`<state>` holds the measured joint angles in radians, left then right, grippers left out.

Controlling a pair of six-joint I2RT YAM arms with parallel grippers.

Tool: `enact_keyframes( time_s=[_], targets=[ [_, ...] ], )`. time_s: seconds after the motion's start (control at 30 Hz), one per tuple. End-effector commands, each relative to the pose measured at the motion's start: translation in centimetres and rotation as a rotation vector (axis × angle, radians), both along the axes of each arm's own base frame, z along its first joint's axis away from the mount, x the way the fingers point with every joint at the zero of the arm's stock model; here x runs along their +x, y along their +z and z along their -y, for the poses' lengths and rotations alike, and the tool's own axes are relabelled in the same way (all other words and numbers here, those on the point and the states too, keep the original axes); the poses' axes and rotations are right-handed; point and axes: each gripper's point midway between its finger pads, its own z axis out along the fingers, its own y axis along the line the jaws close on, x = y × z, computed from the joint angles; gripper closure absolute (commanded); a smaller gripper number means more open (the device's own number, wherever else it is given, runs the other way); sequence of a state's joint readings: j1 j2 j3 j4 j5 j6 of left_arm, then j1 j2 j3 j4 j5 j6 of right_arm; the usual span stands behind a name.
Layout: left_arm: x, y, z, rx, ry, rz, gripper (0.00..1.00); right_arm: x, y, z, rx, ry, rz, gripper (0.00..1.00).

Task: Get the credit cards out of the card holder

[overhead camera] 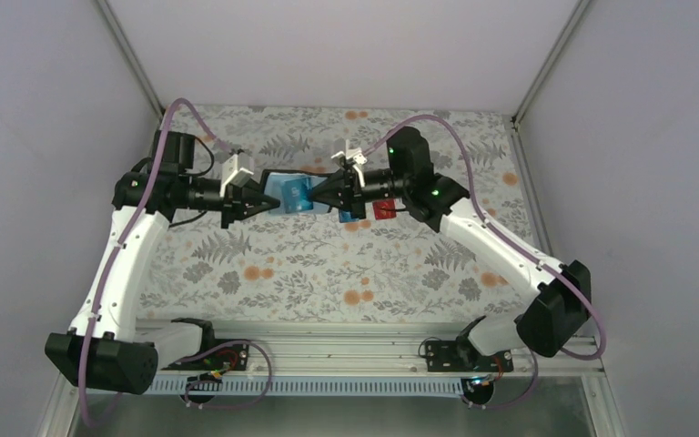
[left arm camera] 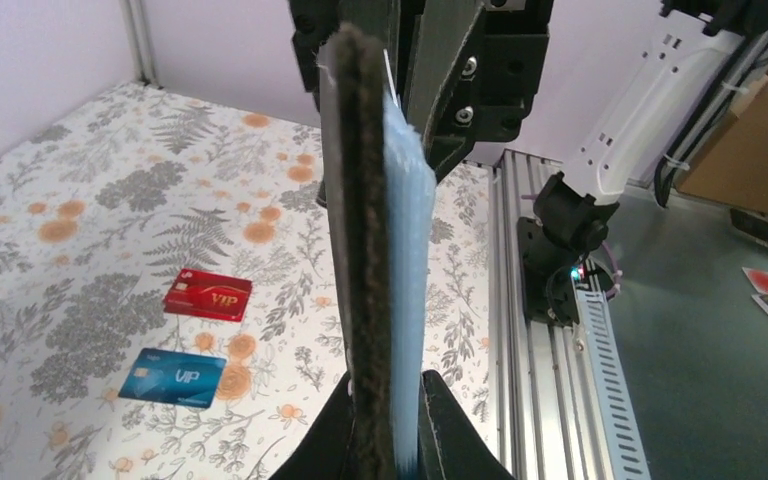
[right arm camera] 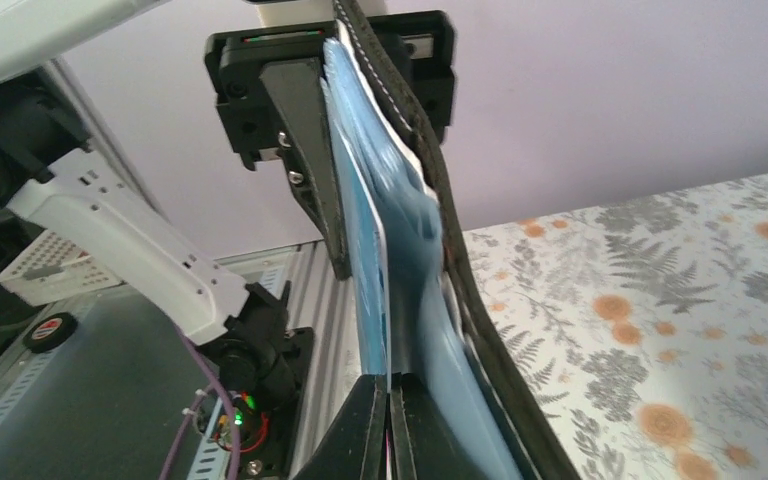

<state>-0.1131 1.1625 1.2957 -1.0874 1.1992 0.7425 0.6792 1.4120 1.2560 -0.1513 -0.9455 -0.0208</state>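
Observation:
The card holder (overhead camera: 291,191) hangs above the table's far middle, held between both arms. My left gripper (overhead camera: 271,202) is shut on its left end. In the left wrist view the holder (left arm camera: 375,250) stands edge-on, dark outside and light blue inside, clamped at the left gripper (left arm camera: 388,420). My right gripper (right arm camera: 388,385) is shut on the thin edge of a blue-green credit card (right arm camera: 365,260) that sits in the holder (right arm camera: 452,260). A red card (left arm camera: 208,294) and a blue card (left arm camera: 173,377) lie flat on the table, partly under the right arm in the top view.
The flowered cloth (overhead camera: 328,264) covers the table. A metal rail (left arm camera: 550,360) with the arm bases runs along the near edge. White walls (overhead camera: 73,100) close in the left, right and back.

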Motion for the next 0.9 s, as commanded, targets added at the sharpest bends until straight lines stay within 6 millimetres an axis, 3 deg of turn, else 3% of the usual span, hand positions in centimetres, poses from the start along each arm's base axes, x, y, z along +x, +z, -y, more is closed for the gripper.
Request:
enact_keyframes(
  time_s=[0.0, 0.1, 0.2, 0.27, 0.37, 0.4, 0.5, 0.67, 0.87],
  targets=[
    [0.1, 2.4, -0.4, -0.060, 0.015, 0.027, 0.98, 3.8, -1.0, 2.5, -0.050, -0.188, -0.009, 0.96],
    [2.1, 2.2, -1.4, -0.036, 0.117, 0.000, 0.98, 6.3, -2.8, 4.5, -0.075, -0.273, -0.086, 0.96],
    [5.9, 1.2, -3.5, 0.042, 0.340, -0.011, 0.98, 10.2, -5.9, 8.0, -0.109, -0.413, -0.221, 0.96],
    [9.7, -0.8, -6.9, 0.162, 0.612, -0.017, 0.98, 12.6, -9.2, 9.7, -0.176, -0.496, -0.334, 0.96],
    [12.8, -3.2, -11.3, 0.268, 0.871, -0.045, 0.98, 14.8, -16.0, 10.3, -0.359, -0.555, -0.521, 0.96],
    [13.1, -3.5, -11.8, 0.275, 0.894, -0.055, 0.98, 14.7, -17.6, 9.8, -0.382, -0.513, -0.571, 0.96],
    [12.7, -3.7, -11.2, 0.246, 0.843, -0.073, 0.98, 13.9, -19.3, 8.2, -0.352, -0.369, -0.657, 0.96],
    [12.4, -3.8, -11.0, 0.246, 0.828, -0.069, 0.98, 14.9, -24.1, 8.0, -0.434, -0.361, -0.749, 0.96],
    [12.2, -4.2, -10.9, 0.250, 0.818, -0.071, 0.98, 15.4, -26.8, 7.5, -0.457, -0.329, -0.804, 0.96]
  ],
)
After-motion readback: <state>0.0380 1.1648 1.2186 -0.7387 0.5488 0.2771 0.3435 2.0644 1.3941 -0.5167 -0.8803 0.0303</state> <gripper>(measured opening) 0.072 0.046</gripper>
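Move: The card on the table that the held blue card is being taken to lies about 14 cm ahead of the right hand, 7 cm to its right and some 33 cm below. The red card is level with that one, roughly 8 cm farther right. The holder's middle is some 3 cm left of the right hand and 1 cm ahead, at its height. From the left hand, the blue table card is about 15 cm ahead, 15 cm right and 32 cm below. The blue card still pinched in the right fingers is drawn out of the holder, forward and to the right, then taken mostly down, about 27 cm in all, towards the blue card on the table, the hand rolling its forward side down and tipping the fingers lower. Meanwhile the left hand keeps its grip and pulls the holder away, forward and left by some 12 and 11 cm and a little down, turning about 45 degrees counter-clockwise. ##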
